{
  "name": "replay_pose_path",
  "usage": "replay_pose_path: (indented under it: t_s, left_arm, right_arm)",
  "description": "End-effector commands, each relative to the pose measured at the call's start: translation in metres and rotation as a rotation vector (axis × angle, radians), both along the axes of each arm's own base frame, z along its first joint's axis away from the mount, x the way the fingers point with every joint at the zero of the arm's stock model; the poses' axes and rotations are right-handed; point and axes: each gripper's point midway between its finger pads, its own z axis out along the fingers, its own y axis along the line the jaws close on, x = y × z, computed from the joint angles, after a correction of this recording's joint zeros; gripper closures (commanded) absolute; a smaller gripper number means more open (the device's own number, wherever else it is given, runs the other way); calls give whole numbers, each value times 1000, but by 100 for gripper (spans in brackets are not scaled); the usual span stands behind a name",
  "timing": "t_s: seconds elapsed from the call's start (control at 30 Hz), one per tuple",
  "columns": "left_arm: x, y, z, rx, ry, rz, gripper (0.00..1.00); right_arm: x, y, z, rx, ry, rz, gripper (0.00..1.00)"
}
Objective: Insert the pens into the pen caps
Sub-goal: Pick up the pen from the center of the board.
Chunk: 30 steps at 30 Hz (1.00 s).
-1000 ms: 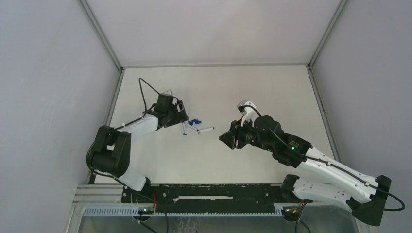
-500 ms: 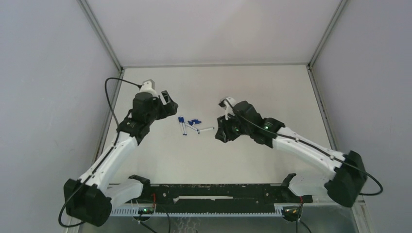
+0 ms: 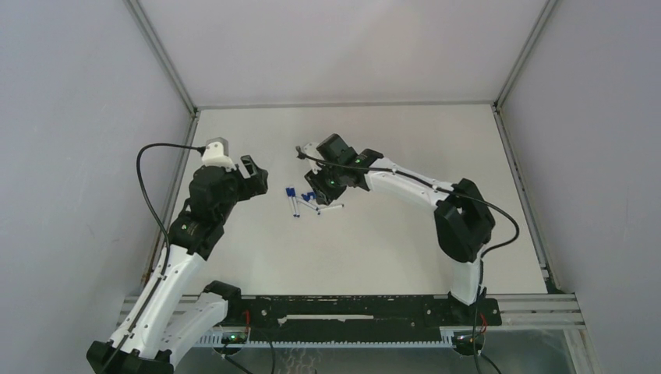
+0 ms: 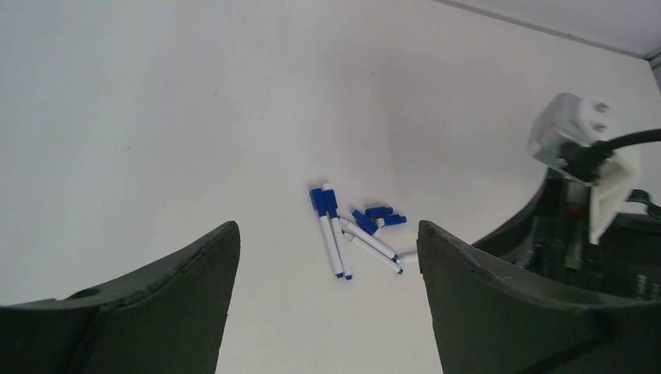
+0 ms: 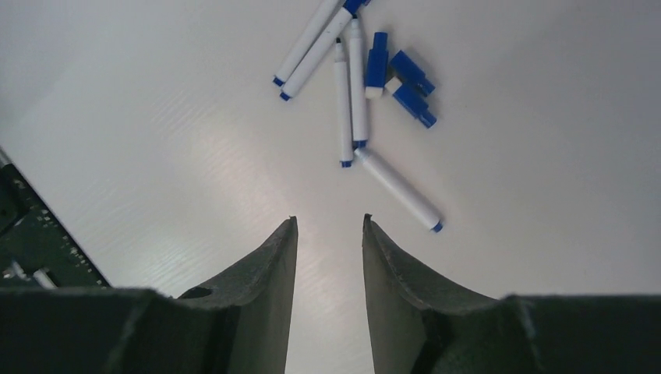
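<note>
Several white pens (image 5: 351,93) lie in a loose pile on the white table (image 3: 390,234), seen from above as a small cluster (image 3: 300,204). Two pens (image 4: 326,230) side by side wear blue caps. Two bare ones (image 4: 372,245) lie side by side next to them, and one pen (image 5: 399,189) lies apart. Three loose blue pen caps (image 5: 411,74) sit by the pile (image 4: 380,216). My right gripper (image 5: 329,217) hovers just above the pile (image 3: 318,189), open with a narrow gap and nothing in it. The left gripper (image 4: 327,224) stands wide open and empty, left of the pile (image 3: 259,176).
Grey enclosure walls and metal frame posts (image 3: 181,160) border the table on three sides. A black mounting rail (image 3: 343,308) runs along the near edge. The right arm's elbow (image 3: 464,218) reaches over the table's right half.
The right arm has swung left and forward, bringing its gripper over the pile. The left arm has pulled back to the left, away from the pens. The pens and caps have not moved.
</note>
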Motion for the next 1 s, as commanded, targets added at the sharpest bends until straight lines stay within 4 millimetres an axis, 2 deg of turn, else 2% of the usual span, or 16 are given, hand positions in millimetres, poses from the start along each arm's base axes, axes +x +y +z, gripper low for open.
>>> replay_pose_path:
  t_s: [0.0,0.3,0.6,0.97]
  left_arm:
    - [0,5,-2,31,-9,6,14]
    - [-1,1,-3,4,-3,-7,14]
    - [-2,-1,-7,-20,1,-7,14]
    - [-2,2,-4,-19,-9,7,14]
  right_arm:
    - [12,4,-9,-60,-20,116,57]
    - [29,-13,-53,-148,8,232,53]
    - [50,-12,-71,-186,-45,259,51]
    - [36,-13,-95,-218,26,313,55]
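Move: The bare pen that the right hand goes for lies about 4 cm ahead of it, 1 cm to its right and some 12 cm below. Two bare pens lie about 6 cm to the left of that pen, the loose blue caps some 4 cm farther out and 5 cm to its left, and the two capped pens about 11 cm to its left and 1 cm farther out. From the left hand that pen is roughly 4 cm ahead, 15 cm to the right and 24 cm below. The right hand sinks about 10 cm onto the bare pen nearest it, most of that in the first half, while easing roughly 4 cm forward and drifting a little right, then drops the last bit almost straight down. Meanwhile the wrist turns some 15 degrees counter-clockwise and brings the fingers closer to vertical, and they stay about half open so that the pen's middle comes between the tips, not yet pinched. ##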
